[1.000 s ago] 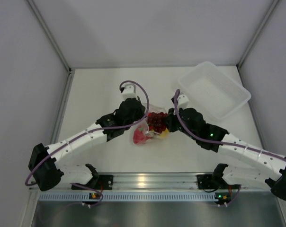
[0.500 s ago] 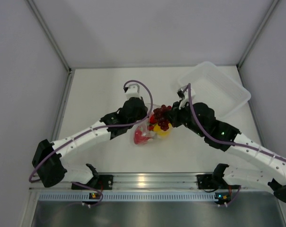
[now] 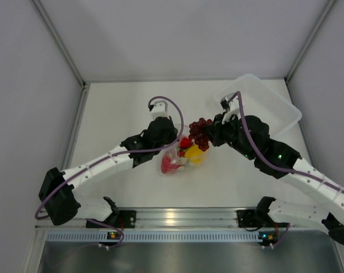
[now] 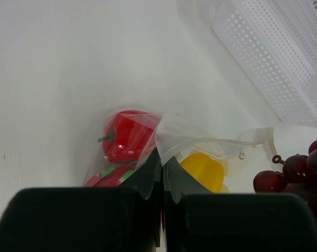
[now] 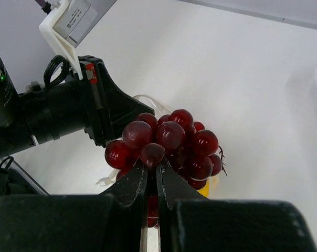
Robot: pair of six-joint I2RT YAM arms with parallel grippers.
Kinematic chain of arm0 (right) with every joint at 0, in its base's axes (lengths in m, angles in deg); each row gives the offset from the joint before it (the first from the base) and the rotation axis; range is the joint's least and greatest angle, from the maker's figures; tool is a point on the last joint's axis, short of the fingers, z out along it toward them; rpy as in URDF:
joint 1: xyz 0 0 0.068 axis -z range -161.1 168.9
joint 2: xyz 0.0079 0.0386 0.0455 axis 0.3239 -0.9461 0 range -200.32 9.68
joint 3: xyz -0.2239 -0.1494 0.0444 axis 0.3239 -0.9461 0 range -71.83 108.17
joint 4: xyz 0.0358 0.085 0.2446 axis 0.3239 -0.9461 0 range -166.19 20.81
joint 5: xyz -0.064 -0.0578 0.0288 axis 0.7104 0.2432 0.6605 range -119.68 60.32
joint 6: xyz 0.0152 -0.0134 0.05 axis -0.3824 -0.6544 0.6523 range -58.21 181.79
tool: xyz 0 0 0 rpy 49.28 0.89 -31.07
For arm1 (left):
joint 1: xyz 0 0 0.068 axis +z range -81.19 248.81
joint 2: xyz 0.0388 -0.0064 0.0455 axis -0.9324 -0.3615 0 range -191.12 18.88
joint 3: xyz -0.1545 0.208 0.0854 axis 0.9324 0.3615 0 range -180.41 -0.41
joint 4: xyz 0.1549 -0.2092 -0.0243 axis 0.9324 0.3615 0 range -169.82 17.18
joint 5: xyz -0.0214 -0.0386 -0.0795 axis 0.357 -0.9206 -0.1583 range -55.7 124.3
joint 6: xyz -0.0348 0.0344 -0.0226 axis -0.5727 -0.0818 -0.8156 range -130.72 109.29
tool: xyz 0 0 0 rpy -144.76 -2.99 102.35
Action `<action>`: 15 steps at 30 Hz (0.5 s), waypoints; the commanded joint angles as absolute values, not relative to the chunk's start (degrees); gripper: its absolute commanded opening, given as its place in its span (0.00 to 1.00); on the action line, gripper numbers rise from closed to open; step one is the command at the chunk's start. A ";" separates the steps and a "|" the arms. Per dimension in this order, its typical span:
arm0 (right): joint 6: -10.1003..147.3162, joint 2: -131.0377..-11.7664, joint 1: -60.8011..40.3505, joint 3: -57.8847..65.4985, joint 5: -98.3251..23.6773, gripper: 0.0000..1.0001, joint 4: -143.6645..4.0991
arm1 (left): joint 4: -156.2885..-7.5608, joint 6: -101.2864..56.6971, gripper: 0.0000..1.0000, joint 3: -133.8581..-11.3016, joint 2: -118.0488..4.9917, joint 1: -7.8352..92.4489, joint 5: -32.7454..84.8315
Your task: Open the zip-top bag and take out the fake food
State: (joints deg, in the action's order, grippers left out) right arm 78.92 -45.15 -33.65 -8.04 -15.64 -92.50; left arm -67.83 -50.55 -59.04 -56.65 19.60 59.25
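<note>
The zip-top bag (image 3: 173, 161) lies on the table, its mouth open. My left gripper (image 4: 162, 156) is shut on the bag's clear rim (image 4: 195, 137). Inside the bag show a red pepper (image 4: 128, 134), a yellow pepper (image 4: 203, 169) and a pink-red fruit with green leaves (image 4: 114, 176). My right gripper (image 5: 152, 167) is shut on the dark purple grape bunch (image 5: 171, 144). It holds the bunch (image 3: 200, 132) in the air, clear of the bag's mouth and to its right.
A rigid clear perforated tray (image 3: 257, 108) stands at the back right, just beyond my right gripper. White walls close in the table on three sides. My left arm's wrist (image 5: 69, 115) is close beside the hanging grapes.
My right gripper has pulled the grape bunch out of the bag and carried it up and back toward the tray. The left gripper keeps its hold on the bag.
</note>
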 commanded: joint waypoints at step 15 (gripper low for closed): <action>77.70 -50.26 -9.95 1.56 -26.15 0.00 -96.09 | -70.33 -50.71 0.00 -60.35 -55.30 19.76 59.79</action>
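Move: The white bin I am taking the grapes to lies about 28 cm ahead of my right hand, 28 cm to its right and some 25 cm below. The bag, with the other food in it, is about 12 cm to this hand's left, 2 cm ahead and 24 cm down; its yellow pepper is nearer, 6 cm left, 1 cm ahead and as low. From my left hand the bin is roughly 21 cm ahead, 42 cm right and 15 cm below. Still pinching the grapes, my right hand carries them away from the bag towards the bin, rising 2 to 3 cm at first, then swinging ever faster forward and right, about 9 cm in all, and turning some 15 degrees clockwise. My left hand stays put, shut on the bag's rim. ##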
